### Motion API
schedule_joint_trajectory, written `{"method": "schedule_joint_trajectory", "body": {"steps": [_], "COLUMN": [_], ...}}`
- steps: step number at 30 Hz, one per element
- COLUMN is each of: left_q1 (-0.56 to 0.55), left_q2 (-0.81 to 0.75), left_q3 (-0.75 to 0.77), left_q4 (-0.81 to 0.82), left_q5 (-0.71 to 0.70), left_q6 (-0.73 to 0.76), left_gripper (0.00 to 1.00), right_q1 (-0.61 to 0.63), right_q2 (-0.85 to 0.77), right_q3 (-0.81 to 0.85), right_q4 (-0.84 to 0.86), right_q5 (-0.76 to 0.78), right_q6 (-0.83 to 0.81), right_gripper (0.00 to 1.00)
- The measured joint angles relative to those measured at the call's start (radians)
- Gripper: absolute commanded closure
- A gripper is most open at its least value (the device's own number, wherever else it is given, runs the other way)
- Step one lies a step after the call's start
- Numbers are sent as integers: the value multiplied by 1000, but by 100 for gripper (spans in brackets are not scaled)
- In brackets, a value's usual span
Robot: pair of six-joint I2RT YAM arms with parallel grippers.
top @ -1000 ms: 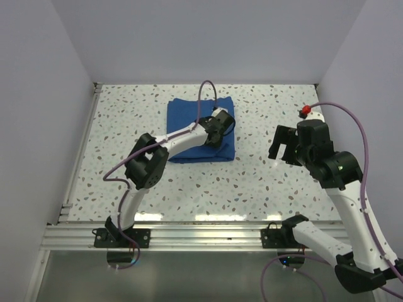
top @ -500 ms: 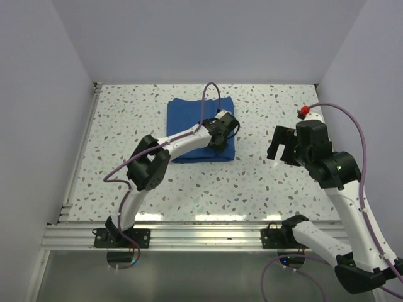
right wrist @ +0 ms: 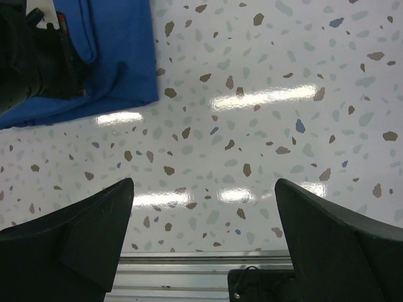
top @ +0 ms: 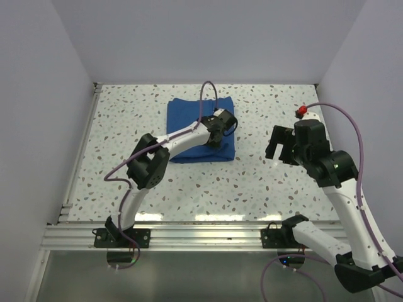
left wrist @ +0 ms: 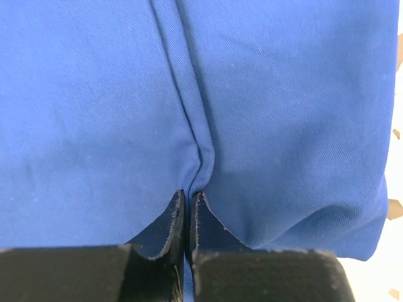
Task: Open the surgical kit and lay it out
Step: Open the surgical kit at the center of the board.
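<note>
The surgical kit is a folded royal-blue cloth wrap (top: 189, 119) lying at the back middle of the speckled table. My left gripper (top: 221, 126) rests on its right half. In the left wrist view the left gripper (left wrist: 189, 204) is shut, pinching a raised fold of the blue cloth (left wrist: 201, 145) between its black fingertips. The wrap hides whatever it holds. My right gripper (top: 281, 145) hovers above the table to the right of the wrap, apart from it. Its fingers (right wrist: 94, 220) stand wide open with nothing between them. The blue wrap (right wrist: 119, 56) shows at that view's upper left.
White walls close in the table on the left, back and right. An aluminium rail (top: 201, 233) runs along the near edge, where both arm bases are bolted. Purple cables loop over each arm. Bare speckled tabletop (right wrist: 264, 126) lies under the right gripper.
The left gripper has closed on a fold of the blue cloth; its jaws stood partly open before. The right arm has barely shifted.
</note>
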Motion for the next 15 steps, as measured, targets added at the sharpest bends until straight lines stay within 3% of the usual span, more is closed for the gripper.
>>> {"method": "schedule_joint_trajectory", "body": {"steps": [8,15], "left_q1": [90,302], "left_q2": [-59,-399], "left_q3": [28,-138], "left_q4": [-50,-22], "left_q5": [72,55], "left_q6": [-2,-8], "left_gripper": [100,100], "right_q1": [0,0], "right_q2": [126,305], "right_q3": [13,122], "right_q4": [71,145], "right_q5": [-30,-68], "right_q6": [-18,-25], "right_gripper": [2,3]}}
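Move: The left hand is already shut on the upright fold of the surgical kit's top cloth. The kit's left edge, over which it takes the fold, lies about 16 cm to its left and 5 cm ahead, 2 cm lower; the kit's middle is about 5 cm ahead and 5 cm left. From the empty right hand, the kit's middle lies some 20 cm ahead, 23 cm left and 25 cm below. Leftward and up, slowly and then sweeping faster, the left hand carries the pinched cloth edge some 14 cm left and 13 cm higher, drifting a little forward and turning counter-clockwise, fingers kept shut. Meanwhile the open right hand advances about 7 cm, also bearing left, towards the kit, touching nothing. ##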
